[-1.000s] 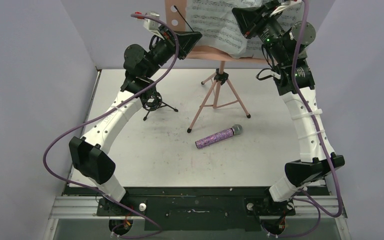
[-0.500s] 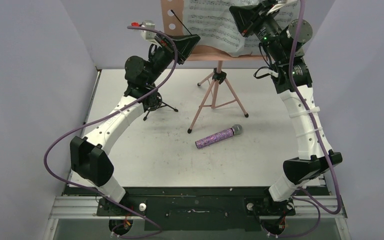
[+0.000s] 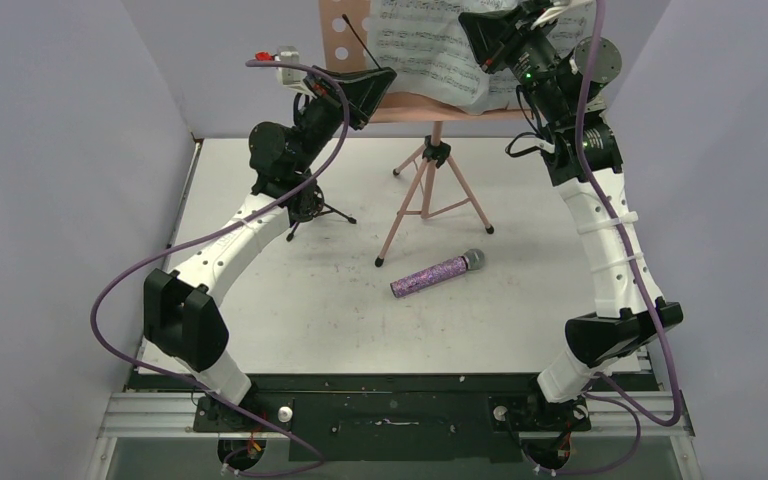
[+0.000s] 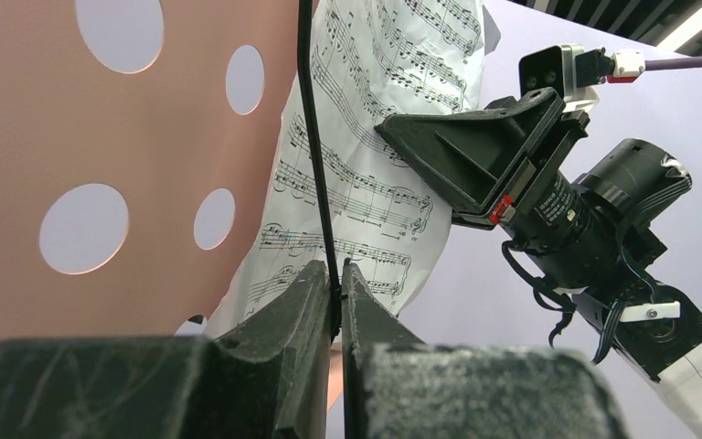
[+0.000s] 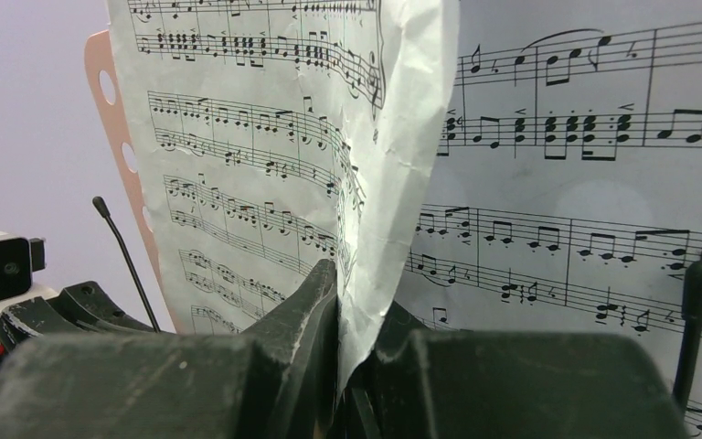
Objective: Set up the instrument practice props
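The pink perforated music stand (image 3: 344,30) rises on tripod legs (image 3: 430,190) at the back of the table. Two sheet-music pages (image 3: 425,45) lean on its desk. My left gripper (image 3: 378,80) is shut on the stand's thin black retaining wire (image 4: 315,165), which runs up from the left gripper (image 4: 336,279) across the near page (image 4: 375,110). My right gripper (image 5: 352,283) is shut on the curled edge of one page (image 5: 393,165), with the other page (image 5: 585,183) behind. The purple glitter microphone (image 3: 438,273) lies on the table. The black shock-mount tripod (image 3: 310,205) stands under my left arm.
Grey walls close in the table on the left, back and right. A second black retaining wire (image 5: 695,311) stands at the right of the desk. The stand's legs spread between the two arms, with the microphone just in front of them.
The stand's desk and tripod have shifted a little to the left. Both grippers moved with it and kept their grips. The microphone has not moved.
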`<state>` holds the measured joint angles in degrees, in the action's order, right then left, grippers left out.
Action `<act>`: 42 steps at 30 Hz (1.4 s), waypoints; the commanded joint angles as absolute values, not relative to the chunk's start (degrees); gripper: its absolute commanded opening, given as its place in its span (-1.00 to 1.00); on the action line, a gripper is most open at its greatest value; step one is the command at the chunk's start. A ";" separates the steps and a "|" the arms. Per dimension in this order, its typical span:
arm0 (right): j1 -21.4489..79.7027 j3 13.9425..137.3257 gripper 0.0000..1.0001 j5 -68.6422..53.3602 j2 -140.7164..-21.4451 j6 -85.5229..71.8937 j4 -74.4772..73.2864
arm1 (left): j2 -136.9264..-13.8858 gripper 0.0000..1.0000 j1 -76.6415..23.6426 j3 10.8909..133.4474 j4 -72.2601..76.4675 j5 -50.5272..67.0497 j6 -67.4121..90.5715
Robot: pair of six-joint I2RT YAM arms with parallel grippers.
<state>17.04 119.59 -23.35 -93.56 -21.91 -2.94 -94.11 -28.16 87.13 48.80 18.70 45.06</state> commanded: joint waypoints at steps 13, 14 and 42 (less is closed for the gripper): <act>20.58 122.09 -0.89 -20.31 -95.68 -16.33 -1.45 | -92.33 -1.00 -28.13 92.80 51.00 27.48 38.02; 21.02 122.21 -0.89 -19.98 -95.86 -15.51 -1.54 | -92.37 -1.00 -28.13 92.90 50.86 27.38 37.83; 29.90 120.13 -0.89 -17.33 -95.82 -4.76 -2.13 | -92.13 -1.00 -28.13 93.75 49.05 26.90 35.43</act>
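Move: My right hand pinches the loose music sheet by its right edge, the sheet's middle some 8 cm to the left, 4 ahead and 5 higher. It is bound for the left wire arm, about 15 cm left, level ahead and 2 cm lower; the second sheet lies 7 cm right and 5 ahead, 2 higher. From my left hand, holding that wire arm clear of the desk, the loose sheet's middle is about 5 cm right, 6 ahead and 8 up. With my right hand I slide the pinched sheet some 6.5 cm left across the stand's desk, behind the wire arm and towards my left hand, sinking slightly and rolling the wrist about 10 degrees. My left hand keeps the wire arm pinched and held off the desk, easing about a centimetre back and to the right as its wrist rolls by a similar amount. ##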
